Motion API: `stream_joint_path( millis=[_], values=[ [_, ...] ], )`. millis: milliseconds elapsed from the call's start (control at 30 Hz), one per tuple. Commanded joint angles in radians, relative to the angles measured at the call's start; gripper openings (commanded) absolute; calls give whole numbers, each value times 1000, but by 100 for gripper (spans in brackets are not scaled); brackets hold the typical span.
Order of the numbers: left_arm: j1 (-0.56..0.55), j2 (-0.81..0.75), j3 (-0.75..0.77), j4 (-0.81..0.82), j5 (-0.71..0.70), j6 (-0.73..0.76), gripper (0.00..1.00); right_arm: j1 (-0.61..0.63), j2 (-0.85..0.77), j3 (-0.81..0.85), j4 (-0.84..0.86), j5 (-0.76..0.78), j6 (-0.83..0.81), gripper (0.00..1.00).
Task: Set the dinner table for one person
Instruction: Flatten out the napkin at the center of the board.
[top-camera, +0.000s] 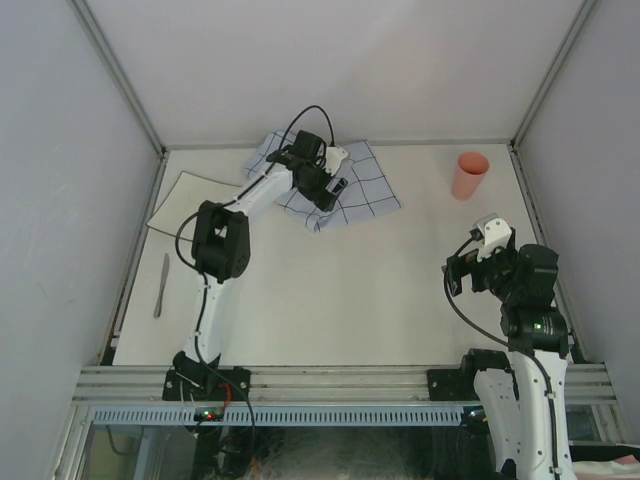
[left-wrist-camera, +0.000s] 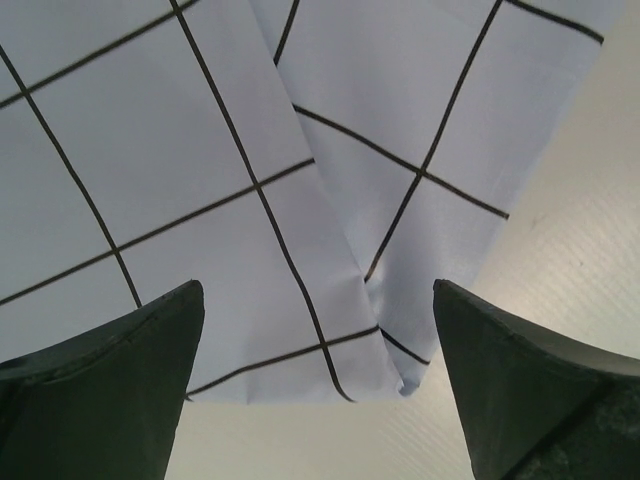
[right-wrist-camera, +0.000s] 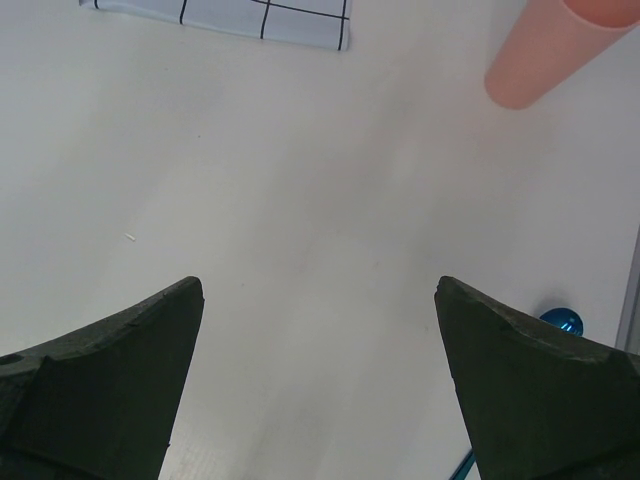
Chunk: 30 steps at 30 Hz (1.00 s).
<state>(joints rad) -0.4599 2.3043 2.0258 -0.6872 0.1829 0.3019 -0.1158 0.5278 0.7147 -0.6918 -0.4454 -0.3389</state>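
Note:
The dinner table (top-camera: 350, 290) is a flat off-white surface. At its back middle lies a light-blue cloth (top-camera: 345, 185) with a dark grid, partly folded. My left gripper (top-camera: 333, 192) hovers over it, open. In the left wrist view the left gripper (left-wrist-camera: 318, 290) has its jaws wide apart above the folded corner of the cloth (left-wrist-camera: 300, 200), with nothing between them. My right gripper (top-camera: 455, 275) stands open near the right side. Seen from the right wrist, the right gripper (right-wrist-camera: 318, 290) has bare table (right-wrist-camera: 300, 220) and a blue utensil under it.
A pink cup (top-camera: 469, 175) stands at the back right, and it shows in the right wrist view as the pink cup (right-wrist-camera: 545, 50). A cream placemat (top-camera: 195, 200) lies at the back left. A metal utensil (top-camera: 161, 285) lies by the left edge. Grey rails and pale walls border the table.

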Motion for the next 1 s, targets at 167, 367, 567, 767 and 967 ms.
stream_joint_path(
  millis=[167, 367, 567, 767, 967],
  values=[
    [-12, 57, 103, -74, -16, -31, 100, -9, -22, -2, 26, -30, -18, 100],
    [-17, 77, 102, -63, -106, -57, 94, -9, -30, 0, 23, -38, -21, 100],
    [-18, 95, 118, -62, -171, -56, 82, -10, -38, 0, 17, -53, -26, 100],
    [-17, 91, 116, -67, -202, -42, 66, -13, -36, 0, 11, -64, -33, 100],
    [-18, 63, 104, -82, -207, -44, 28, -13, -33, -6, 13, -71, -37, 100]
  ],
)
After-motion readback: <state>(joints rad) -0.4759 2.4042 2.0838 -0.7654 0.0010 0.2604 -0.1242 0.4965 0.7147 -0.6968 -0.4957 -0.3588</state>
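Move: The napkin's folded near corner lies just under the open left fingers, about 5 cm below them, 2 cm to their left and 1 cm nearer the robot. The napkin's right-hand part is some 14 cm to the left hand's right and 5 cm ahead; the white mat lies about 35 cm to its left, level with it. From the idle right hand that corner is roughly 27 cm ahead, 35 cm left and 17 cm lower. Onto the napkin's folded near corner the left hand sinks about 4 cm, drifting some 2 cm left as it gets low, its fingers tilting roughly 10 degrees nearer to straight down. At cloth level it stops sinking, keeps easing left and closes from wide open to well under half, the fingertips gathering the top layer between them a little inside the tip. ##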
